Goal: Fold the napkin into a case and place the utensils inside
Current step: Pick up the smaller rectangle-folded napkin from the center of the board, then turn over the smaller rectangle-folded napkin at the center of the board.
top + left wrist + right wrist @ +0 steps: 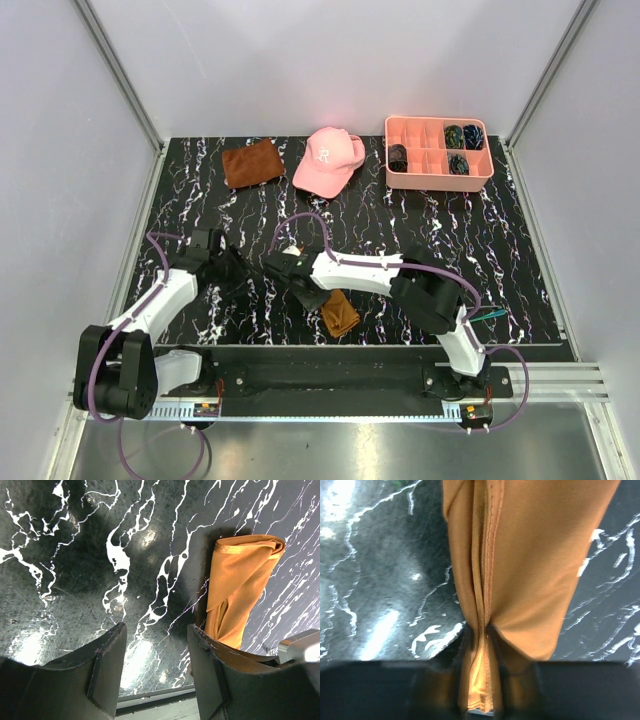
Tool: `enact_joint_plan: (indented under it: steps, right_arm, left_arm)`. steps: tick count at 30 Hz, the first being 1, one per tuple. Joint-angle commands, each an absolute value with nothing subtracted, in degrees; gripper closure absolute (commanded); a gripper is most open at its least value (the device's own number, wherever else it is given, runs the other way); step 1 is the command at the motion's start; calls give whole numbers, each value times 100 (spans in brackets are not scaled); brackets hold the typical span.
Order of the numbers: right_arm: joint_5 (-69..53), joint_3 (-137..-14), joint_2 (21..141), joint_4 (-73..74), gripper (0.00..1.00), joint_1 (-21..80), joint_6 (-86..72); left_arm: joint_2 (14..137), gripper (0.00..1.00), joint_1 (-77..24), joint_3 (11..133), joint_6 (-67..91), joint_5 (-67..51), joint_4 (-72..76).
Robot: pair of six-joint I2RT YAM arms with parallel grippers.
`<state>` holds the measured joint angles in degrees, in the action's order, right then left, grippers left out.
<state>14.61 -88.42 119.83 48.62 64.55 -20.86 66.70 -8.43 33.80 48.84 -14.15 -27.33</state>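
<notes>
The orange-brown napkin (338, 313) lies bunched into a narrow folded strip near the table's front edge. My right gripper (312, 296) is shut on the napkin's (530, 555) hemmed edge, and the layers stand pinched between the jaws of that gripper (479, 630). My left gripper (236, 270) hovers open to the left of the cloth. In the left wrist view the gripper (156, 630) has only bare table between its fingers, and the napkin (245, 580) lies just beyond the right finger. Thin greenish pieces (490, 315), seemingly the utensils, lie at the front right by the right arm.
A smaller rust-brown cloth (251, 162) and a pink cap (330, 160) sit at the back. At the back right, a pink compartment tray (438, 180) holds small dark items. White walls enclose the black marbled table (520, 270).
</notes>
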Motion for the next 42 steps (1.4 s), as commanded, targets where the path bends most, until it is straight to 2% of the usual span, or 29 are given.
enact_joint_plan:
  steps: [1, 3, 6, 16, 29, 35, 40, 42]
  right_arm:
    - [1863, -9149, 12199, 5080, 95, 6495, -2197]
    - [1872, -9280, 12182, 5115, 100, 6495, -2197]
    - [1522, -9456, 12033, 5115, 100, 6495, -2162]
    - [-893, -9335, 11312, 4141, 100, 6390, -2487]
    - [-3620, -6963, 10828, 706, 100, 5406, -3550]
    - [-4218, -6277, 10863, -121, 100, 4879, -3621]
    - [-4745, -6100, 10837, -53, 100, 4343, -3183]
    - [-5078, -6169, 10933, 332, 89, 3869, -2911]
  left_arm:
    - [6495, 46, -738, 3287, 4720, -1573, -2619]
    - [6452, 46, -677, 3252, 4685, -1599, -2628]
    - [6373, 46, -642, 3208, 4606, -1643, -2637]
    - [5819, 46, -615, 3094, 4491, -1661, -2681]
    - [4720, 50, -615, 3190, 4579, -1117, -3366]
    - [4772, 49, -624, 3436, 4386, -1221, -3401]
    - [5123, 49, -633, 3594, 4193, -1485, -3278]
    - [5273, 48, -659, 3595, 4166, -1652, -3164]
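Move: The orange napkin lies right at the right hand: its fingers already straddle the left long edge, with its middle about 2 cm ahead, 1 cm to the right and 1 cm below. Far beyond, about 37 cm ahead of this hand, are the pink cap, 3 cm to its right, and the brown pouch, 18 cm to its left. From the left hand the napkin's middle lies some 18 cm to the right, 2 cm back and 4 cm below. Leftwards goes the right hand once its fingers have shut on the napkin's edge, about 8 cm left while rising some 6 cm and drawing back 4, then part of the way back to the right, down and forward. It keeps its pinch and tilts roughly 60 degrees, until the fingers point left and down. The half-open left hand rises about 4 cm. ##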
